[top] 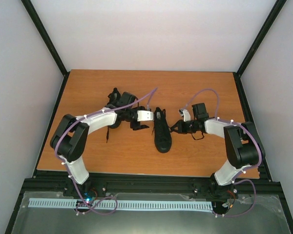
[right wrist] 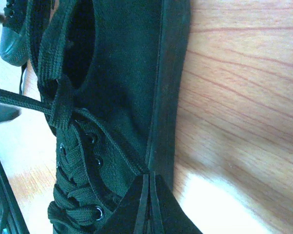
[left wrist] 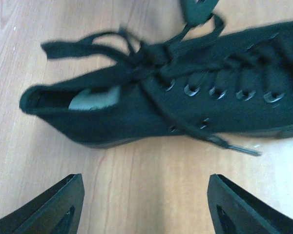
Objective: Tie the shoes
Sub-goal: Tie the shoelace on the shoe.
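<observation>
One of the shoes (top: 162,131), all black, lies at the middle of the table with its toe toward me. In the left wrist view this shoe (left wrist: 136,112) lies across the top, its laces (left wrist: 146,53) crossed loosely and one lace end (left wrist: 234,146) trailing on the wood. My left gripper (top: 153,118) (left wrist: 145,204) hangs beside it, open, with bare table between the fingers. My right gripper (top: 175,128) (right wrist: 148,176) is shut, its tips against the shoe's (right wrist: 122,87) side at the sole rim. The other shoe (top: 113,97) lies partly hidden under my left arm.
The wooden table (top: 88,87) is framed by black posts and white walls. A black rail and a white slotted strip (top: 122,204) run along the near edge by the arm bases. Bare wood lies to the right of the right gripper (right wrist: 244,97).
</observation>
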You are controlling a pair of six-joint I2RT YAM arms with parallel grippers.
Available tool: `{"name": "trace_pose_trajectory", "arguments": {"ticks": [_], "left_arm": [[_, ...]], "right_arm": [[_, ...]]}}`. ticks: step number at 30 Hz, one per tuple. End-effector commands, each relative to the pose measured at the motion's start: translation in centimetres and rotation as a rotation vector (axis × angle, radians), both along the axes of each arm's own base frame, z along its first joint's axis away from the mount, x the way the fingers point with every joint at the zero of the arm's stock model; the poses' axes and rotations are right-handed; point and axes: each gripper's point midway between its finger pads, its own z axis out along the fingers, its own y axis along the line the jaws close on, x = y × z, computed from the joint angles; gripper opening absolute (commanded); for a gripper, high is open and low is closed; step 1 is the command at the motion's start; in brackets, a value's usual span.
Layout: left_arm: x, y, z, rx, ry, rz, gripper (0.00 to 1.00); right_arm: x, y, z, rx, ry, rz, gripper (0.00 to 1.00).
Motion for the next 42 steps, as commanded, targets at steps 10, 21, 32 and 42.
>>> {"name": "trace_pose_trajectory", "arguments": {"ticks": [10,21,32,42], "left_arm": [[-0.3,-6.1,5.6,-0.236,0.128,-0.008,0.66],[-0.4,-7.9,4.8,-0.254,0.148,-0.041,0.48],[-0.8,-7.0,6.1,-0.252,0.144,-0.003,0.01],[-2.0,-3.0,3.4,-0.094,0.148,0.039,0.01]], "right_arm": [[1.3,0.6,1.2,0.020,-0.049,0.012,0.03],[1.6,0.7,1.4,0.020,-0.064,0.020,0.03],[2.1,0.8,1.8,0.019,-0.077,0.023,0.03],[2.7,1.0,2.3,0.020,-0.088,0.033,0.03]]}}
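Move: The lace just left of the shoe's knot lies about 7 cm to the left hand's right, 1 cm back and 2 cm above its open fingers. The lace's metal tip hangs some 8 cm back, 3 cm right and 4 cm below; the shoe's heel opening is about 5 cm ahead, 7 cm right, level in height. From the right hand, already pinching a loop, that lace is roughly 4 cm ahead, 5 cm left and 3 cm higher. Up and then right over the near side of the shoe goes the open left hand, about 7 cm across. It dips a couple of centimetres beside the knot, shuts on the lace there, then draws back left a good 2 cm and slightly up, keeping its pinch. The right hand keeps its loop pinched and eases forward and up. ##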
